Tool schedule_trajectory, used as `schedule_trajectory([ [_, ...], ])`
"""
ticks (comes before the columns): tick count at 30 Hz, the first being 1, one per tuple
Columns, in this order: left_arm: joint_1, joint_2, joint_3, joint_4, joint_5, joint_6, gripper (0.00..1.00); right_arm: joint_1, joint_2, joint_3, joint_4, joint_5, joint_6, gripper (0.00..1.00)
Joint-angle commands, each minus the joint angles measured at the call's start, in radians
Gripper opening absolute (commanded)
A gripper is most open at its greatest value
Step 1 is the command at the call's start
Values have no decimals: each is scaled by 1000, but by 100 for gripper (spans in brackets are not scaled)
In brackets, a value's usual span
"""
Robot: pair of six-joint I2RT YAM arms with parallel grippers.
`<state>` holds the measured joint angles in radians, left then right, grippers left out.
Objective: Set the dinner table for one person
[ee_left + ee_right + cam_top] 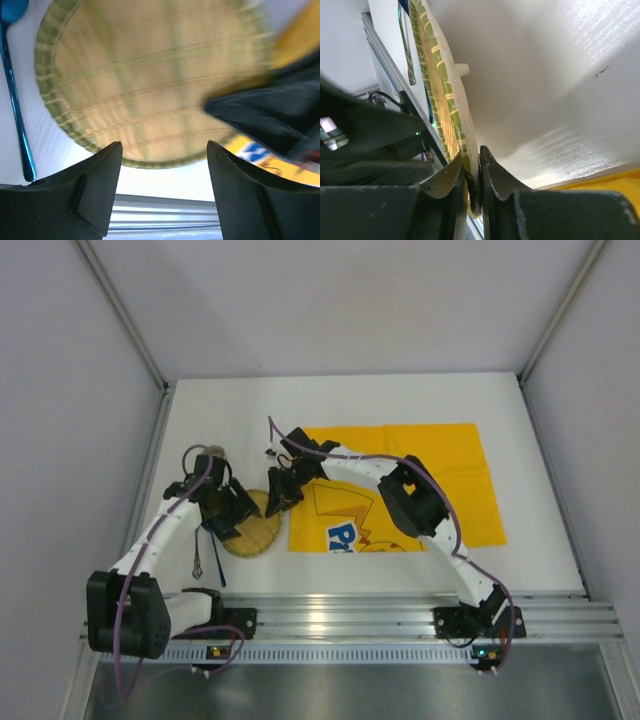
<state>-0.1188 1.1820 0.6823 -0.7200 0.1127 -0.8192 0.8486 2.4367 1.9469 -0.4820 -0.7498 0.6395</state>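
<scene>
A round woven bamboo plate (252,528) is held up above the white dinner table (220,410), just left of a yellow placemat (420,485). My right gripper (279,497) is shut on the plate's right rim. In the right wrist view the green-banded rim (451,107) is pinched between the two fingers (474,165). My left gripper (236,514) hovers over the plate's left part. Its fingers stand open in the left wrist view (165,150) with nothing between them, and the plate (145,85) fills the frame beyond them.
A blue spoon (18,115) lies left of the plate, with a metal utensil (197,556) beside it. A small round object (214,452) shows behind the left wrist. The ribbed aluminium rail (400,618) runs along the near edge. Grey walls close in both sides.
</scene>
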Motion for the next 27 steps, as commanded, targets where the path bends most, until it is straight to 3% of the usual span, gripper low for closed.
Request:
schedule_trajectory([
  [1, -2, -51, 269, -102, -8, 18, 74, 6, -53, 50, -27, 1, 0, 0],
  [7, -2, -22, 624, -229, -41, 81, 80, -115, -209, -44, -27, 6, -67, 0],
  [10, -4, -5, 680, -249, -38, 104, 80, -221, -327, -164, -26, 7, -109, 0],
  [18, -4, -59, 589, -187, -2, 107, 84, -558, -564, -496, -30, 26, -221, 0],
  [20, -4, -59, 565, -170, 27, 111, 87, -604, -581, -526, -29, 41, -219, 0],
  [21, -4, -58, 562, -168, 28, 112, 98, -624, -579, -542, -29, 41, -210, 0],
  [27, -4, -33, 580, -174, 24, 126, 98, -678, -515, -526, -29, 30, -205, 0],
])
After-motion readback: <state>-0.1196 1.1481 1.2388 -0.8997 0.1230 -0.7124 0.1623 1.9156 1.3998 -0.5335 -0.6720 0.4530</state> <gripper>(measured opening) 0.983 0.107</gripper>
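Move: The plate, rim already pinched in the right hand, has its middle about 5 cm left, 2 cm back and slightly below that hand. The yellow cloth it goes to is centred some 33 cm to the right and 7 cm ahead, 5 cm below; the cup stands about 15 cm left and 15 cm ahead, the blue spoon 15 cm left and 9 cm back. From the left hand, the cloth's middle is about 41 cm right and 10 cm ahead. The plate is carried by the right hand, which keeps its pinch on the rim, some 31 cm to the right and 14 cm forward onto the area of the yellow cloth, arching up about 7 cm and starting down again while turning roughly 35 degrees clockwise. The left hand clears up and forward from above the plate's left part, dips back a little, and opens wider. ##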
